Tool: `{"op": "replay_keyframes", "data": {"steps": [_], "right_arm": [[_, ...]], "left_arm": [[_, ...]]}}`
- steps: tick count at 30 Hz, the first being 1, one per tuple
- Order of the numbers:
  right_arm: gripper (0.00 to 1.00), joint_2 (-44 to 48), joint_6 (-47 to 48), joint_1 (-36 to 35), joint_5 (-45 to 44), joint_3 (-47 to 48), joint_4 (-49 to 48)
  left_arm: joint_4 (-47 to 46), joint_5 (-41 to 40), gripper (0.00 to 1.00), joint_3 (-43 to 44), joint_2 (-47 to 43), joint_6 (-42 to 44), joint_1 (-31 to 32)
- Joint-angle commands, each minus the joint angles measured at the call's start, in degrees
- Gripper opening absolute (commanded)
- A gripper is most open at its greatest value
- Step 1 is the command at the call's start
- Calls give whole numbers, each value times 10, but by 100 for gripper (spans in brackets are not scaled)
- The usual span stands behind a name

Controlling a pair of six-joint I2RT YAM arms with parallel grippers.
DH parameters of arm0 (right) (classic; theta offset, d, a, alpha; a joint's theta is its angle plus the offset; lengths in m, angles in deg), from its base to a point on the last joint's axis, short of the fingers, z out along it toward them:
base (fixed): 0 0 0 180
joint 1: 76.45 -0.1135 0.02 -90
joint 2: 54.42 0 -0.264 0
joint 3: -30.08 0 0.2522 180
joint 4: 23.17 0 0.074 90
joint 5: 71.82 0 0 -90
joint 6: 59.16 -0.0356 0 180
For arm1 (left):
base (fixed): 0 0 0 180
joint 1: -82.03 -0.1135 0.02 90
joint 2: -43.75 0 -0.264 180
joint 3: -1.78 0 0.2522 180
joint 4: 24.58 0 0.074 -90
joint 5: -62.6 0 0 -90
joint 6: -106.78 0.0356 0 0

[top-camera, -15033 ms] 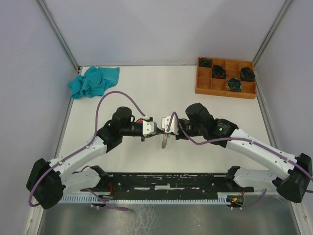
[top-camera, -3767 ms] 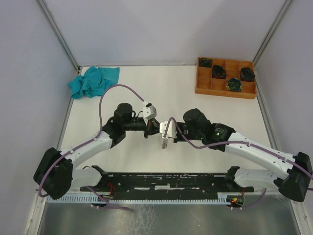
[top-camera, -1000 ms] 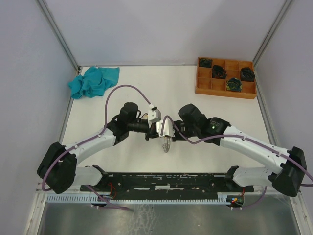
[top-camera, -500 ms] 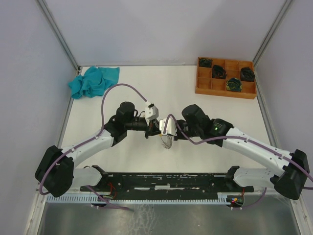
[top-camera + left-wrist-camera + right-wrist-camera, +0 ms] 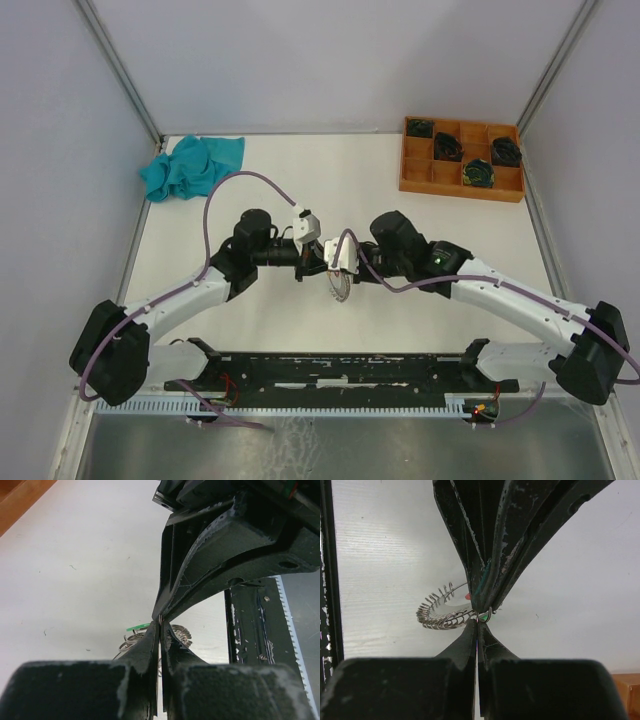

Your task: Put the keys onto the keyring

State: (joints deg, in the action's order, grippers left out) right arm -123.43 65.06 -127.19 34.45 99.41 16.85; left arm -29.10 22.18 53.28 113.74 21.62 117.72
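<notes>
Both grippers meet tip to tip above the middle of the table. The silvery ribbed keyring (image 5: 338, 286) hangs just under them. In the right wrist view the keyring (image 5: 440, 614) curls left of my right gripper (image 5: 478, 623), which is shut and pinches its end. My left gripper (image 5: 160, 626) is shut too; a green tag (image 5: 137, 627) sticks out beside its tips, with ring coils (image 5: 181, 632) behind. A small wire loop with green (image 5: 487, 614) and a red speck (image 5: 468, 596) sit at the pinch point. The keys themselves are mostly hidden by the fingers.
An orange wooden tray (image 5: 420, 178) with black coils stands at the back right. A teal cloth (image 5: 190, 166) lies at the back left. A black rail (image 5: 330, 370) runs along the near edge, between the arm bases.
Both grippers stay shut and tip to tip. The pair has barely moved, and the ring below them has swung slightly.
</notes>
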Motion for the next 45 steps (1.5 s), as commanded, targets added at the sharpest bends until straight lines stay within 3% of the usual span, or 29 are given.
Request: {"op": "replay_keyframes", "data": {"steps": [1, 9, 15, 24, 32, 45], "right_arm": [[1, -10, -15, 0, 20, -5, -42], [1, -1, -16, 3, 1, -4, -35], [1, -5, -19, 5, 0, 4, -24], [1, -18, -27, 6, -6, 8, -26], [1, -31, -44, 16, -28, 13, -21], [1, -29, -69, 50, -5, -2, -35]], "left_arm": [[-56, -9, 3, -3, -19, -20, -5], [-35, -37, 4, -1, -20, -5, -5], [-34, -57, 19, -5, -24, -7, -5], [-34, -97, 31, -11, -36, -15, -5], [-29, -152, 36, -17, -47, -24, -5], [1, -143, 42, -3, -13, -15, -5]]}}
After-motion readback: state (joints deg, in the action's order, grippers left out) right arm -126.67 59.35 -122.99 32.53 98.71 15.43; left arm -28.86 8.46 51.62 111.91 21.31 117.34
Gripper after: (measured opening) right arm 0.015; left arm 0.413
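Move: The keyring hangs in a coil under the nearly touching fingertips: its middle is about 4 cm below the left hand, 3 cm back and 1 cm to its right. The green key tag is about 1 cm ahead, 2 cm right and 2 cm below that hand. From the right hand, whose shut fingers hold the keyring's end, the coil's middle is 3 cm back and 4 cm below; the green key tag is 1 cm ahead and 2 cm below. The keyring stays pinched by its end in the shut right fingers, which first hover, then carry it about 2.5 cm forward, 2 cm down and some 1.5 cm right. The left fingers open to nearly half and let go of it while that hand eases about 3.5 cm forward and 1.5 cm left, turning some 15 degrees counter-clockwise. ##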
